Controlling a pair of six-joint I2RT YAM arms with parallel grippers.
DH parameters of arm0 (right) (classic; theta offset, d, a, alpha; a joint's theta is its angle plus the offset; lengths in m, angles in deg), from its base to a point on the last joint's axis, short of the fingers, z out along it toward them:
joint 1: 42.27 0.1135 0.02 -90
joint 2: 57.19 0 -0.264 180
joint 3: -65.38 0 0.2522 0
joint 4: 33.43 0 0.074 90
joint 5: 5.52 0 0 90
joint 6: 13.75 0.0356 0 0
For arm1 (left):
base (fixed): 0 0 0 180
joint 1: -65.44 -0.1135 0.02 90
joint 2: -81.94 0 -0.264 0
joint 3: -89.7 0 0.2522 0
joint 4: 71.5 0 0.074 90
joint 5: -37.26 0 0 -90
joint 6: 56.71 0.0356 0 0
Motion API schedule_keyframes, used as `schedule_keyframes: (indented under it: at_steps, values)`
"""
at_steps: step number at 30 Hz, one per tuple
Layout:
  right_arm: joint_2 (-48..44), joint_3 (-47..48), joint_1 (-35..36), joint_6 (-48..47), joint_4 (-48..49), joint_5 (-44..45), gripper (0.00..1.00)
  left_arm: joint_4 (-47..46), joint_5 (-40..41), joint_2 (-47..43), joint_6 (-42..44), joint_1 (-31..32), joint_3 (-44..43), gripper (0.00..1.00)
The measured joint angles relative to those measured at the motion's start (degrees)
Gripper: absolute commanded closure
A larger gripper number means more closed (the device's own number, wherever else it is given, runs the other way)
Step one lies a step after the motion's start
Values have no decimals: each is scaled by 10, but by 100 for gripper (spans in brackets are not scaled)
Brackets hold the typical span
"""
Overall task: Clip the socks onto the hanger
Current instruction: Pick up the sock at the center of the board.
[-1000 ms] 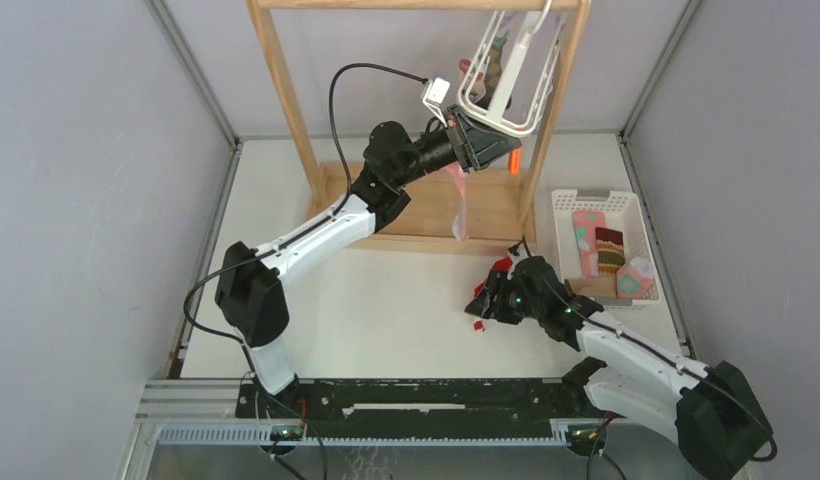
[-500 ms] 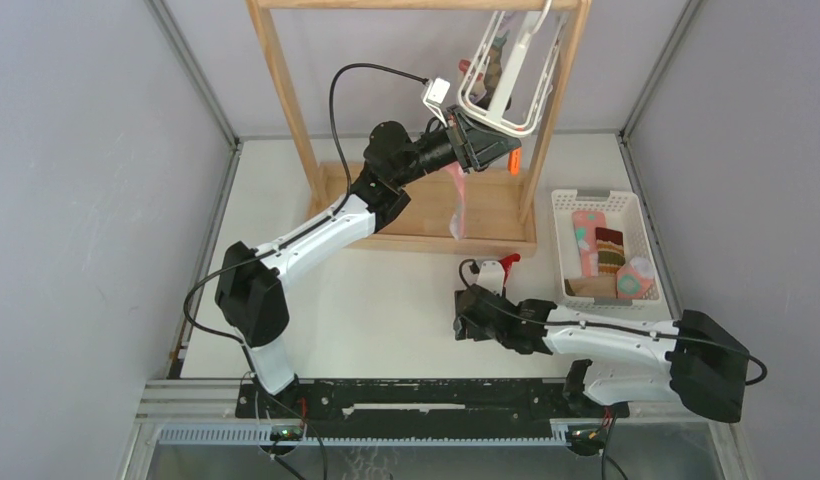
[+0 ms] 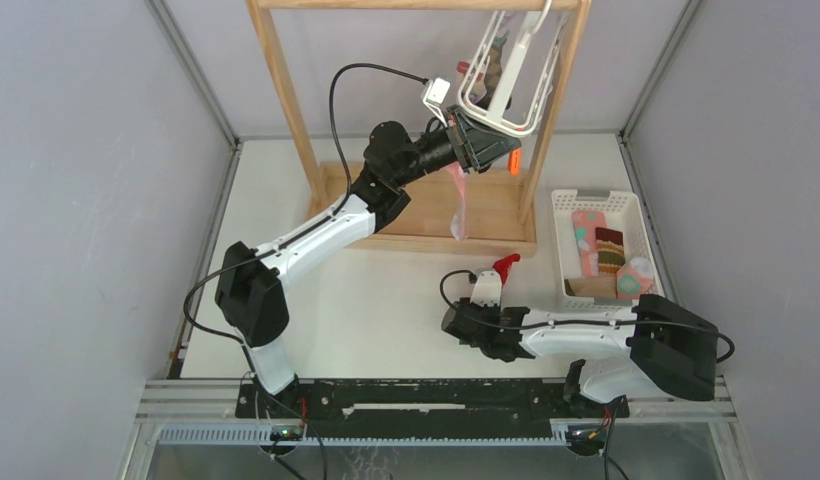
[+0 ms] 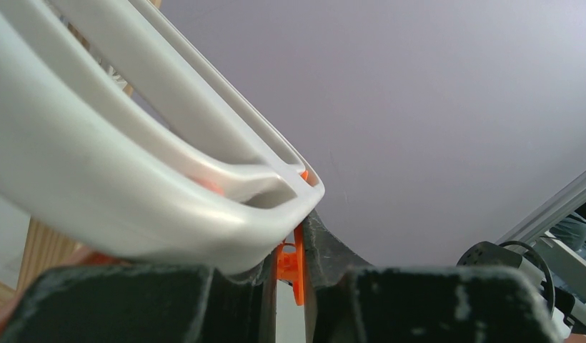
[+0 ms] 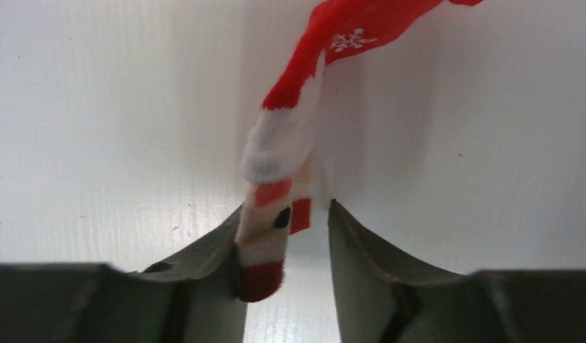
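Note:
The white hanger (image 3: 506,92) hangs from the wooden rack, its frame (image 4: 133,179) filling the left wrist view. My left gripper (image 3: 489,150) (image 4: 290,246) is up at its lower edge, shut on an orange clip (image 4: 299,268). A pink sock (image 3: 458,205) dangles just below. A red snowflake sock (image 3: 501,268) (image 5: 290,136) lies on the table. Its striped end rests between the fingers of my right gripper (image 3: 483,298) (image 5: 286,214). That end touches the left finger, with a gap to the right finger, so the jaws are open.
A white slatted basket (image 3: 596,197) at the right holds a pink dotted sock (image 3: 586,240) and a striped sock (image 3: 609,252). The wooden rack (image 3: 284,90) stands on its base board (image 3: 416,215) at the back. Grey walls close in on both sides.
My right arm is still low at the red sock, which lies on the table with its end between the jaws. The left arm has not moved.

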Motion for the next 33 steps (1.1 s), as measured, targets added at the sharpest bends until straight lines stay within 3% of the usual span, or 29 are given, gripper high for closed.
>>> schedule_keyframes:
  at_steps: [3,4,9,12,17,20,21,27,33]
  values:
    - [0,0,5,10,0,11,96,0,0,0,0,0,0,100]
    - [0,0,6,11,0,14,100,0,0,0,0,0,0,100]
    - [-18,0,10,17,-10,32,100,0,0,0,0,0,0,100]
    - [-84,-1,10,4,-27,36,100,0,0,0,0,0,0,100]
    - [-268,-1,9,-88,-34,36,100,1,0,0,0,0,0,100]
    - [-441,-5,-9,-194,-12,-6,100,0,0,0,0,0,0,100]
    - [-449,-5,-17,-200,-12,-8,100,0,0,0,0,0,0,100]
    - [-624,-7,-202,-281,29,-128,100,0,0,0,0,0,0,100]
    - [-625,-45,-299,-301,145,-239,100,-20,-7,0,-30,0,0,100]
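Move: The red gnome-patterned sock lies on the table right at the right hand; its patterned near end is already between the open fingers, while its middle is about 5 cm ahead, 2 cm to the right and 1 cm below. The wooden stand's front rail is roughly 14 cm ahead and 11 cm left; the white basket some 14 cm ahead and 25 cm right. From the left hand, the sock's middle lies about 10 cm back, level sideways and some 42 cm below. Almost in place at first, the right fingers close from about half open and pinch the near, gnome-patterned end of the sock; then the right hand swings quickly up some 26 cm towards the height of the hanger, drifting about 6 cm right and a little forward. On the way the wrist turns some 60 degrees, from pointing steeply down to nearly level, forward and left, with the fingers staying shut on the sock. ##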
